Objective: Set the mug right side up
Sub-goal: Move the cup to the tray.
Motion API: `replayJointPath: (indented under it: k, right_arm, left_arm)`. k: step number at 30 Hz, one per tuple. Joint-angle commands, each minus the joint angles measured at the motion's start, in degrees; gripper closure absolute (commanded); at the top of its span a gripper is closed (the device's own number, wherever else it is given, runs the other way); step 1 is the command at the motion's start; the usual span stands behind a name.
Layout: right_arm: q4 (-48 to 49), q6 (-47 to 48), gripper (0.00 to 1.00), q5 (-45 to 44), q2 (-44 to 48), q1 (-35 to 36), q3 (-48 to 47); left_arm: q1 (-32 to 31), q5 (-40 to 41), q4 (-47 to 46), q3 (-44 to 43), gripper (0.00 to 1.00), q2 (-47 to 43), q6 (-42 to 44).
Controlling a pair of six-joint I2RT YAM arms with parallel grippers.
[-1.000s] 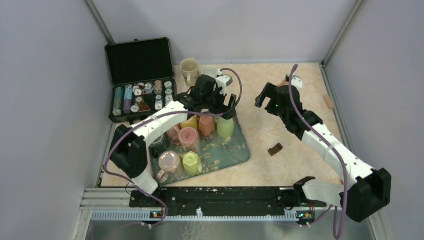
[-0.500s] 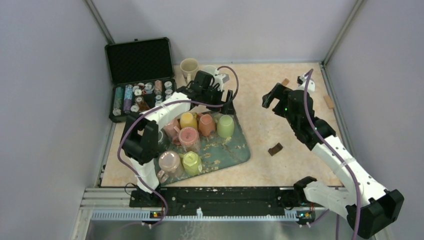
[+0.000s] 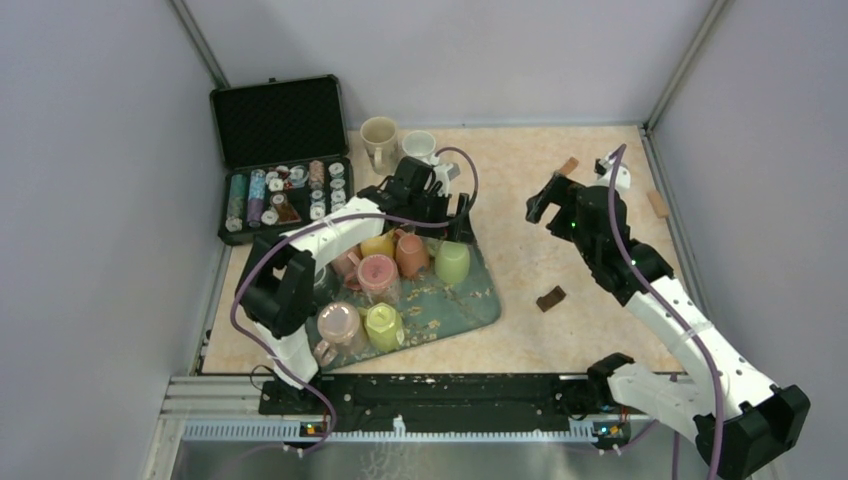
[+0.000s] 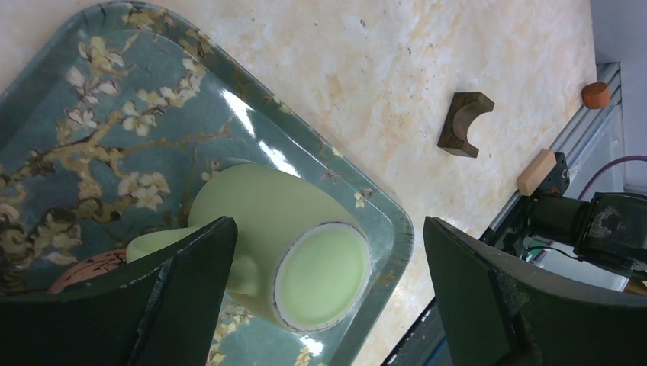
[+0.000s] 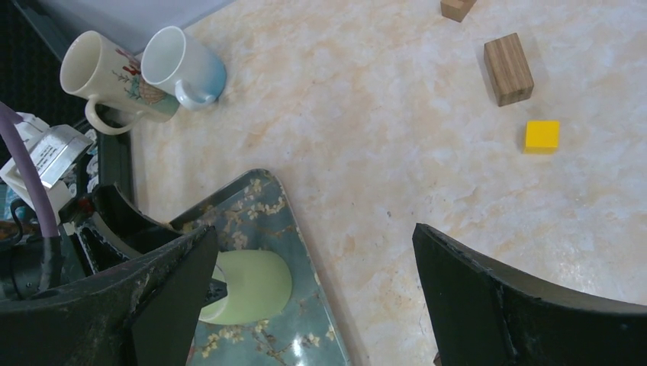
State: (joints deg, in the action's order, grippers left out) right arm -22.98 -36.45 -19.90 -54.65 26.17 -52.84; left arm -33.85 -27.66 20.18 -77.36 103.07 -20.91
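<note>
A light green mug (image 3: 452, 260) stands upside down at the far right corner of the flowered tray (image 3: 472, 296). In the left wrist view the mug (image 4: 290, 229) shows its flat base facing up, with its handle toward my left finger. My left gripper (image 4: 328, 232) hangs above it, open, its fingers (image 4: 191, 282) wide on either side and pushing it toward the front. From overhead the left gripper (image 3: 428, 208) sits just behind the mug. My right gripper (image 3: 548, 196) hovers open over bare table to the right, empty; its own view (image 5: 314, 236) also catches the green mug (image 5: 252, 286).
Several more upside-down mugs (image 3: 378, 275) crowd the tray's left and middle. Two upright mugs (image 3: 378, 135) stand behind it, beside an open black case (image 3: 280, 150). A dark brown block (image 3: 549, 297) lies right of the tray. Small wooden blocks (image 3: 657, 203) and a yellow cube (image 5: 542, 136) sit far right.
My left gripper drew back toward the upright mugs, then returned over the green mug. The right arm swung a little to the right. Both stayed open.
</note>
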Motion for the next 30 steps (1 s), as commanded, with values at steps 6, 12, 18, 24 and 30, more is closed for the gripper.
replayJointPath:
  k: [6, 12, 18, 24, 30]
  right_arm:
    - [0.3, 0.7, 0.01, -0.3, 2.5, -0.3, 1.5]
    - [0.3, 0.7, 0.01, 0.1, 3.0, -0.3, 2.0]
    - [0.0, 0.6, 0.01, 0.5, 3.4, -0.4, 2.6]
    - [-1.4, 0.6, 0.01, 1.1, 3.7, -0.4, 2.7]
    - [-1.7, 0.2, 0.01, 2.3, 4.0, -0.3, 3.6]
  left_arm:
    - [-3.5, 2.2, -1.9, 3.5, 0.02, -5.9, -5.5]
    - [-5.5, 3.4, -2.1, 5.2, 0.02, -7.0, -7.0]
    - [-6.8, 4.3, -2.1, 7.0, 0.02, -9.3, -8.3]
    - [-7.3, 3.8, -1.7, 10.7, 0.01, -12.8, -8.5]
    - [-7.9, 1.8, -1.0, 13.2, 0.02, -15.4, -6.8]
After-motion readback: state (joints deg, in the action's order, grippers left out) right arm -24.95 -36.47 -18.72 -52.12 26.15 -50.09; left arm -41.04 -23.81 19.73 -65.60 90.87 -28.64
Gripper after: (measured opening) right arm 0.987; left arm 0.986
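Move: The upside-down green mug stands on the tray roughly 3 cm behind the open left gripper and 1 cm to its left, its middle some 7 cm lower. The orange mug is about 10 cm to the left of the green mug and 2 cm farther out; the pink mug is about 18 cm to the left of it and 4 cm nearer the base. From the right hand the green mug lies some 15 cm to the left, 2 cm back and 19 cm below. Draw the open left gripper straight back about 8 cm, towards the tray's near edge, with its lower, forward finger staying against the handle side of the green mug and pushing the mug along the tray. Keep the height almost level, ending about 1 cm up, and leave the wrist and wide-open fingers as they are. Let the right hand sink and draw back a little, some 2 cm. ##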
